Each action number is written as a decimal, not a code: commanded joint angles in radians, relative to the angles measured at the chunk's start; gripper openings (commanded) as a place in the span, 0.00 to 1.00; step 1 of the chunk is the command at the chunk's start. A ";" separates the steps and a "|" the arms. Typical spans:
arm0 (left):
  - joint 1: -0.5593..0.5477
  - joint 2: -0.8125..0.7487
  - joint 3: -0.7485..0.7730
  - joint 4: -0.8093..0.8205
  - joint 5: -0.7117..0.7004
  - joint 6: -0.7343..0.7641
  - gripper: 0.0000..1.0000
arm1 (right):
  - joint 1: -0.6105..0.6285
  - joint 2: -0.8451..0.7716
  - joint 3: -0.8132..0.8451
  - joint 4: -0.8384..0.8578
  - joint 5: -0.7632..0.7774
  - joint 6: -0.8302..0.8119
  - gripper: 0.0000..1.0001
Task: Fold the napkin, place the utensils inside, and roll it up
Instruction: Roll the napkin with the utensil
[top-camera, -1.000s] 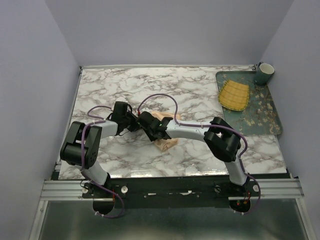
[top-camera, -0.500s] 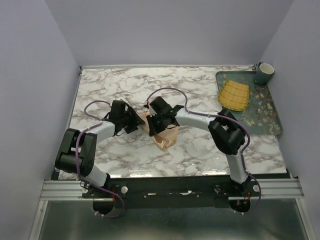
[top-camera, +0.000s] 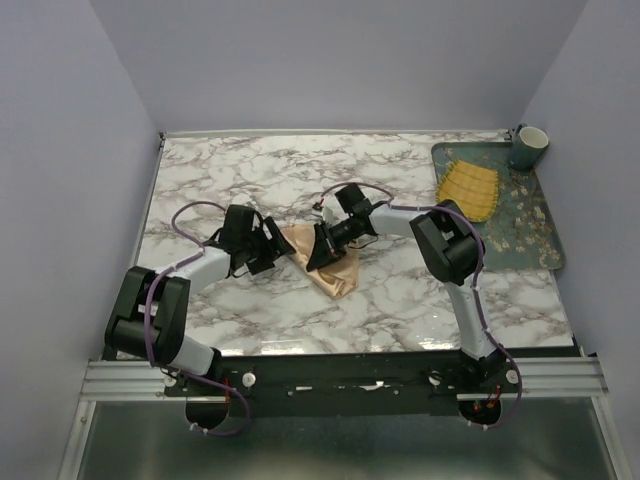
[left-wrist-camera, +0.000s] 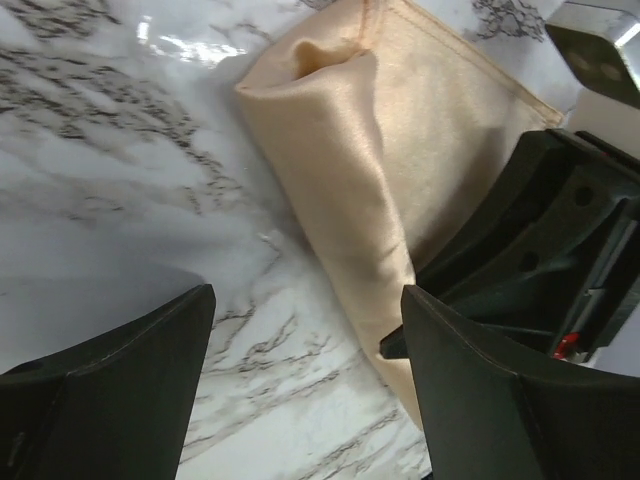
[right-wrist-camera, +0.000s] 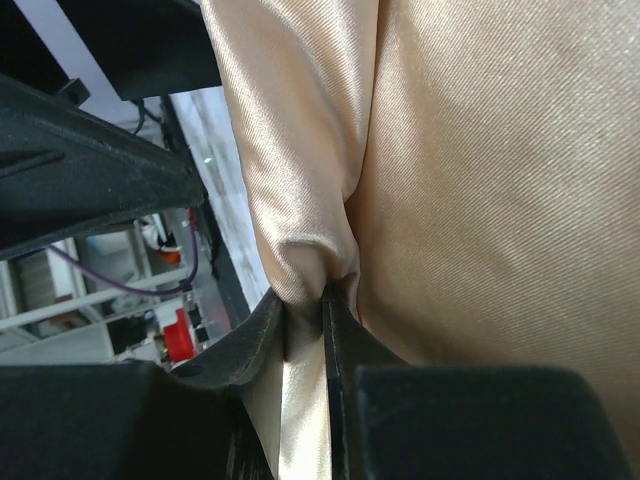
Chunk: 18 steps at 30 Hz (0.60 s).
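The peach-orange napkin (top-camera: 337, 272) lies rumpled on the marble tabletop (top-camera: 240, 180), mid-table. My right gripper (top-camera: 321, 253) is shut on a pinched fold of the napkin (right-wrist-camera: 480, 180), its jaws (right-wrist-camera: 305, 300) squeezing the cloth between them. My left gripper (top-camera: 281, 250) stands just left of the napkin, open, with marble and part of the napkin between its fingers (left-wrist-camera: 110, 400). In the left wrist view the napkin (left-wrist-camera: 400, 140) shows a raised fold, with the right gripper (left-wrist-camera: 570, 240) over its right side. The left gripper (left-wrist-camera: 305, 310) touches nothing. The utensils are out of view.
A teal tray (top-camera: 515, 225) sits at the back right, holding a yellow checked cloth (top-camera: 468, 190). A green mug (top-camera: 528, 147) stands at the tray's far corner. Purple cables loop above both arms near the napkin.
My left gripper has opened and let go of the napkin. The right arm has turned its gripper while gripping the fold, and the napkin lies more spread out.
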 joint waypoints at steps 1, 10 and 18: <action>-0.030 0.094 0.035 0.086 0.056 -0.064 0.84 | -0.011 0.070 -0.037 -0.003 -0.103 0.000 0.02; -0.044 0.199 0.036 0.115 0.007 -0.158 0.63 | -0.025 0.087 -0.014 0.010 -0.132 -0.008 0.02; -0.056 0.207 0.056 0.070 -0.103 -0.052 0.27 | -0.034 0.081 0.032 -0.073 -0.087 -0.095 0.15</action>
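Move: The far-left part of the rolled napkin, just short of its open end, lies about 4 cm forward and 3 cm right of my left hand, some 2 cm lower. My right fingers already pinch the roll about 6 cm right and 1 cm back of my left hand; from my right hand that far-left part is about 4 cm forward and 3 cm left. The napkin's flat flap is roughly 12 cm right and 2 cm forward of my left hand. I take my left hand, fingers open, some 4 cm right and forward until the far-left part of the roll stands between them; then I sink about 1 cm and close well over halfway, pinching the satin from both sides. My right hand keeps its grip on the roll, creeping under 1 cm back and right as the wrist finishes a small turn. ##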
